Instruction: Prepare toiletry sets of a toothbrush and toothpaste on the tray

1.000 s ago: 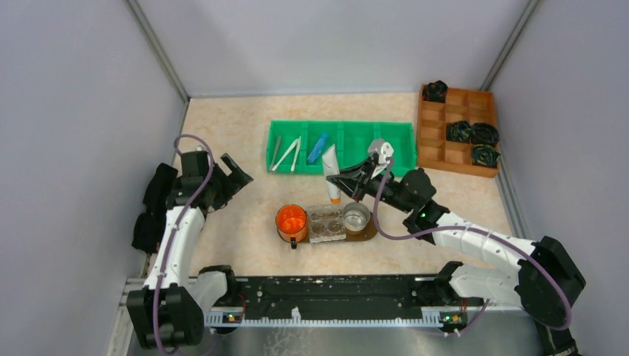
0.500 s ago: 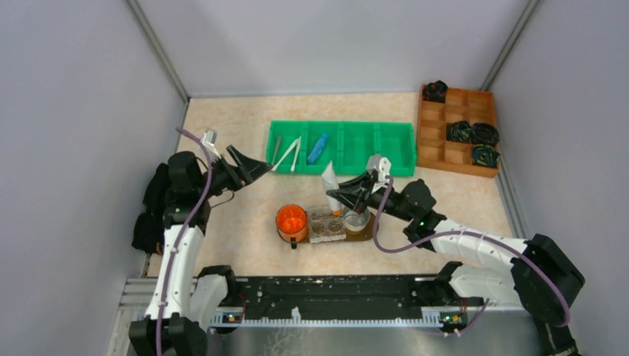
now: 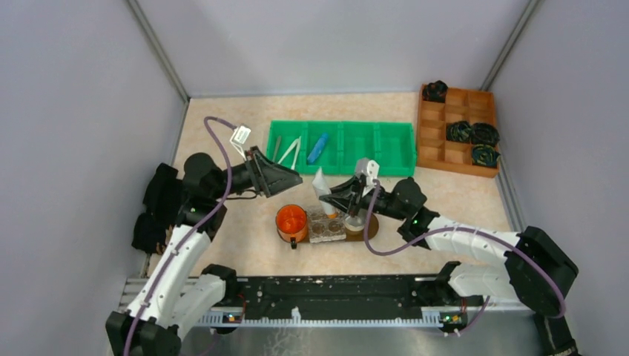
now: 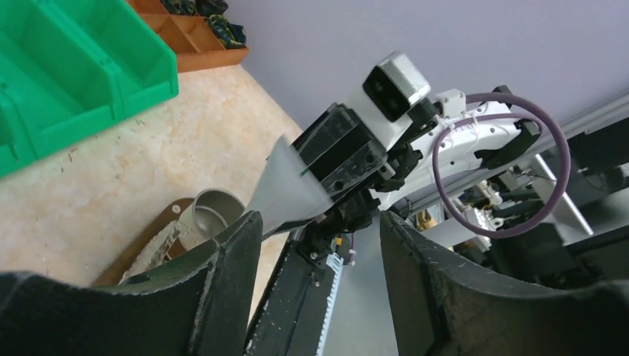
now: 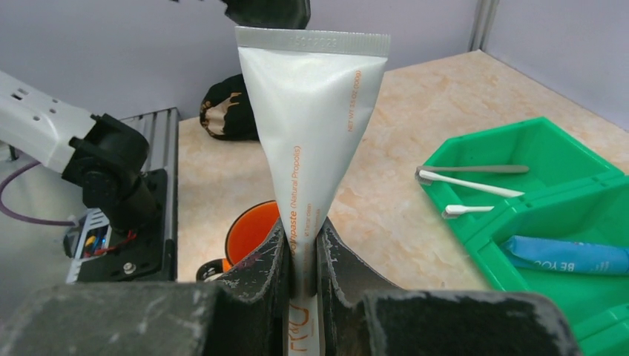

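My right gripper [image 5: 302, 230] is shut on a white toothpaste tube [image 5: 311, 111], crimped end up. From above, the tube [image 3: 320, 184] hangs tilted in the right gripper [image 3: 331, 199] over the dark brown tray [image 3: 369, 231]. On the tray stand an orange cup [image 3: 291, 221], a clear block [image 3: 326, 224] and a grey cup [image 3: 355, 220]. My left gripper [image 3: 291, 178] hovers open just left of the tube, nothing between its fingers [image 4: 237, 252]. White toothbrushes [image 3: 291, 153] and a blue tube [image 3: 319, 147] lie in the green bin [image 3: 371, 141].
An orange-brown compartmented box [image 3: 456, 130] with black bundles sits at the back right. Grey walls close in the table on three sides. The green bin's right compartments [image 3: 393, 141] hold nothing. The arms' black base rail [image 3: 326, 293] runs along the near edge.
My right gripper carried the white tube from the bin's front edge down-left to over the tray. My left arm swung right toward the tube, its jaws narrowing somewhat.
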`<state>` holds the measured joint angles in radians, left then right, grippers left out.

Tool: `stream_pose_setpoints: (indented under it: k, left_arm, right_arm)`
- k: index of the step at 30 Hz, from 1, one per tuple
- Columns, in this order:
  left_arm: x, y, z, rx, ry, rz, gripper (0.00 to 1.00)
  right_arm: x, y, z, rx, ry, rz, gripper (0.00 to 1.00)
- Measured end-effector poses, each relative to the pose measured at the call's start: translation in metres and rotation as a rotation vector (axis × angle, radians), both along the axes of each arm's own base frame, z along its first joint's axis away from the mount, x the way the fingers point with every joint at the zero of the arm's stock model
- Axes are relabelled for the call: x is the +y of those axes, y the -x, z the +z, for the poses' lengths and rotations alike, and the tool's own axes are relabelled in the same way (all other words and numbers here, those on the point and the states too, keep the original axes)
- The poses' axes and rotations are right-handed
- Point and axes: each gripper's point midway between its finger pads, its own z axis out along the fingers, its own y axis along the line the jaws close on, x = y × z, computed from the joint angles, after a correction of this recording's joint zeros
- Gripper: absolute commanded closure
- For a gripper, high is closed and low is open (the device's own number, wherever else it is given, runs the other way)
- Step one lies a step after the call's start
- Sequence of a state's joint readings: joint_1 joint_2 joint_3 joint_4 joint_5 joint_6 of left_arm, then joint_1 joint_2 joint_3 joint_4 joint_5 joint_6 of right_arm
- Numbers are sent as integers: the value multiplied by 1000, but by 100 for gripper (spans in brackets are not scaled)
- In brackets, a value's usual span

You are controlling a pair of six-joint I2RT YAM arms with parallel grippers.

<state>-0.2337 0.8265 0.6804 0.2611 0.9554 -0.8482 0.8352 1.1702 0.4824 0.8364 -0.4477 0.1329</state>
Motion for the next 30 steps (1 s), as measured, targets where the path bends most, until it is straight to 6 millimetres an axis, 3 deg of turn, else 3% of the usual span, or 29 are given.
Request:
stream_pose_setpoints:
  k: [4,7,17,23,27,30]
  left_arm:
    - [-13,-2,22,-93,-49,16,32]
    - [-12,-13,24,-122,-103,86,38]
    - [7,-54,-18,-61,-423,309,40]
    - [12,-61,-43,-4,-602,312,40]
    - [13,-54,-43,0,-637,289,40]
    - [12,-50,-30,-20,-636,273,39]
  right_arm:
    - [5,-6,-1,-22,45,-21,100]
    - [6,-12,-1,-34,71,-43,100]
    - [4,-24,-22,-44,176,-98,100]
    - [4,-32,-26,-52,213,-124,100]
    - [5,-36,-28,-57,232,-140,100]
    - [5,-38,-31,-55,247,-147,100]
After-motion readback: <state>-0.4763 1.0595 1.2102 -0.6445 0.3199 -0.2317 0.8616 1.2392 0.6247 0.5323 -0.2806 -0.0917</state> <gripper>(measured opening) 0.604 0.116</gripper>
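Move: The upright toothpaste stands about 8 cm to the right of the empty left hand, level with it forward and 5 cm lower; the orange mug is about 3 cm to its left, level forward, some 27 cm down. Directly below the right hand, which holds the toothpaste, lies the clear box, about 20 cm down; from this hand the orange mug is 10 cm left and the steel cup 8 cm right, both level forward and some 18 cm down. Left hand goes forward 5 cm, open fingers tipping down 35 degrees; right carries the toothpaste forward and down. ##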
